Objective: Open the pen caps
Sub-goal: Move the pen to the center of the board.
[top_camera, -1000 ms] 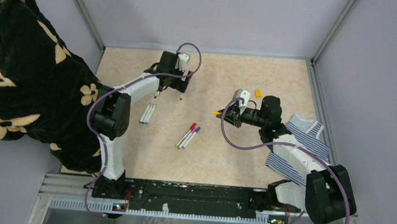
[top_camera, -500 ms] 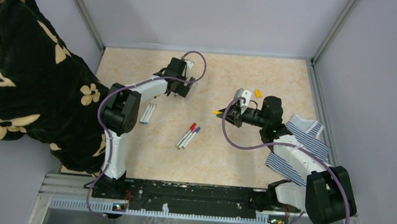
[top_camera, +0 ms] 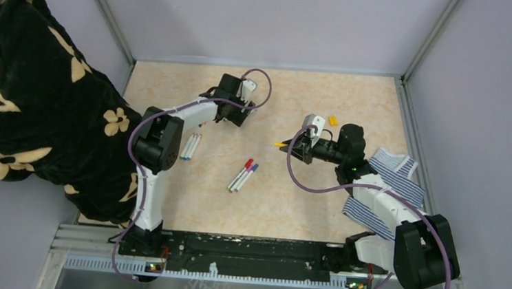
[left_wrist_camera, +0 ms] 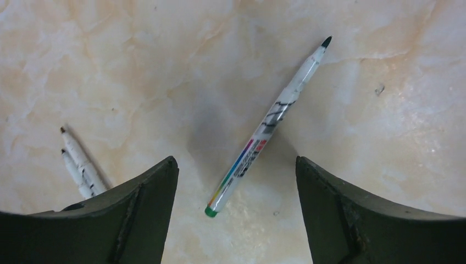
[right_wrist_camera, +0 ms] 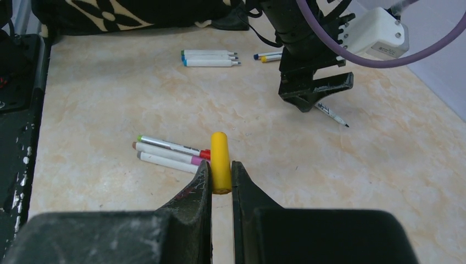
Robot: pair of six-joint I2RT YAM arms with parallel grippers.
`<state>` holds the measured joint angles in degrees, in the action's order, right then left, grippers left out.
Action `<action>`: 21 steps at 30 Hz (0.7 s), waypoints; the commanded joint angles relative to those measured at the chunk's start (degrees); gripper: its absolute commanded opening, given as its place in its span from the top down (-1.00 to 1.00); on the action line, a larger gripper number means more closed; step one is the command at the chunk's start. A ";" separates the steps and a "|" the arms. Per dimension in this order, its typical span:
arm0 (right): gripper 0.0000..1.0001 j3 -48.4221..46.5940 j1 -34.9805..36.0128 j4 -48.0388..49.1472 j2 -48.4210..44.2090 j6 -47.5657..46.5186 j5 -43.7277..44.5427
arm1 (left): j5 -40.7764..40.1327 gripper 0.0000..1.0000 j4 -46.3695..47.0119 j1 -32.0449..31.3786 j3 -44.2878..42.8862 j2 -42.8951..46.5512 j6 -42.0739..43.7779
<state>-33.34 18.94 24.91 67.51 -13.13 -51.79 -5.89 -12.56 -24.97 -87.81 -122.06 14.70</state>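
My left gripper (left_wrist_camera: pixel 236 160) is open and points down at the table, its fingers either side of an uncapped white pen (left_wrist_camera: pixel 275 113) with a green end, not touching it. In the top view this gripper (top_camera: pixel 234 112) is at the back left. My right gripper (right_wrist_camera: pixel 221 168) is shut on a yellow pen cap (right_wrist_camera: pixel 221 159), held above the table right of centre (top_camera: pixel 279 145). Two pens with red and purple caps (top_camera: pixel 242 174) lie side by side mid-table. A loose orange cap (top_camera: pixel 333 121) lies behind the right arm.
Three pens (top_camera: pixel 190 146) lie left of centre, and two more uncapped pens (left_wrist_camera: pixel 77 162) lie beside the left finger. A striped cloth (top_camera: pixel 392 183) sits under the right arm. A black floral cloth (top_camera: pixel 29 92) drapes the left wall.
The left gripper shifted right and came down over the green-ended pen, its jaws narrowing slightly. The right gripper stayed still with the yellow cap.
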 commanded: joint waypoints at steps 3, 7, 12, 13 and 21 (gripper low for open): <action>1.00 0.13 -0.39 3.13 -1.93 0.78 -1.25 | 4.36 -0.39 -3.02 -0.31 -6.05 -5.33 3.40; 1.00 0.20 -0.40 3.32 -2.07 0.73 -1.38 | 3.79 0.13 -4.17 -0.22 -6.96 -6.33 1.35; 1.00 0.29 -0.43 3.41 -2.17 0.84 -1.43 | 1.08 0.72 -5.44 -0.23 -6.04 -5.99 -2.61; 1.00 0.30 -0.43 3.40 -2.15 0.82 -1.47 | 0.07 0.80 -5.43 -0.13 -5.47 -5.62 -3.51; 1.00 0.34 -0.48 3.43 -2.28 0.91 -1.65 | -8.11 0.96 -3.96 2.68 -0.92 -3.16 -9.91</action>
<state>-32.97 18.94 25.34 67.05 -12.78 -52.25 -8.08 -13.41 -24.62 -92.03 -125.97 9.32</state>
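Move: The green-ended pen lies slanted between the left hand's open fingers, its middle about 2 cm ahead, 3 cm right and 2 cm below. At that height, the blue and yellow pens lie roughly 11 cm left, about level with the hand, and three finished pens about 15 cm left and 13 cm back. From the right hand, still holding the yellow cap, the green-ended pen is some 20 cm ahead, 19 cm left and 17 cm below. Left hand eases about 1.5 cm forward, swings right then back left, sinks slightly and pinches the green-ended pen's barrel. ##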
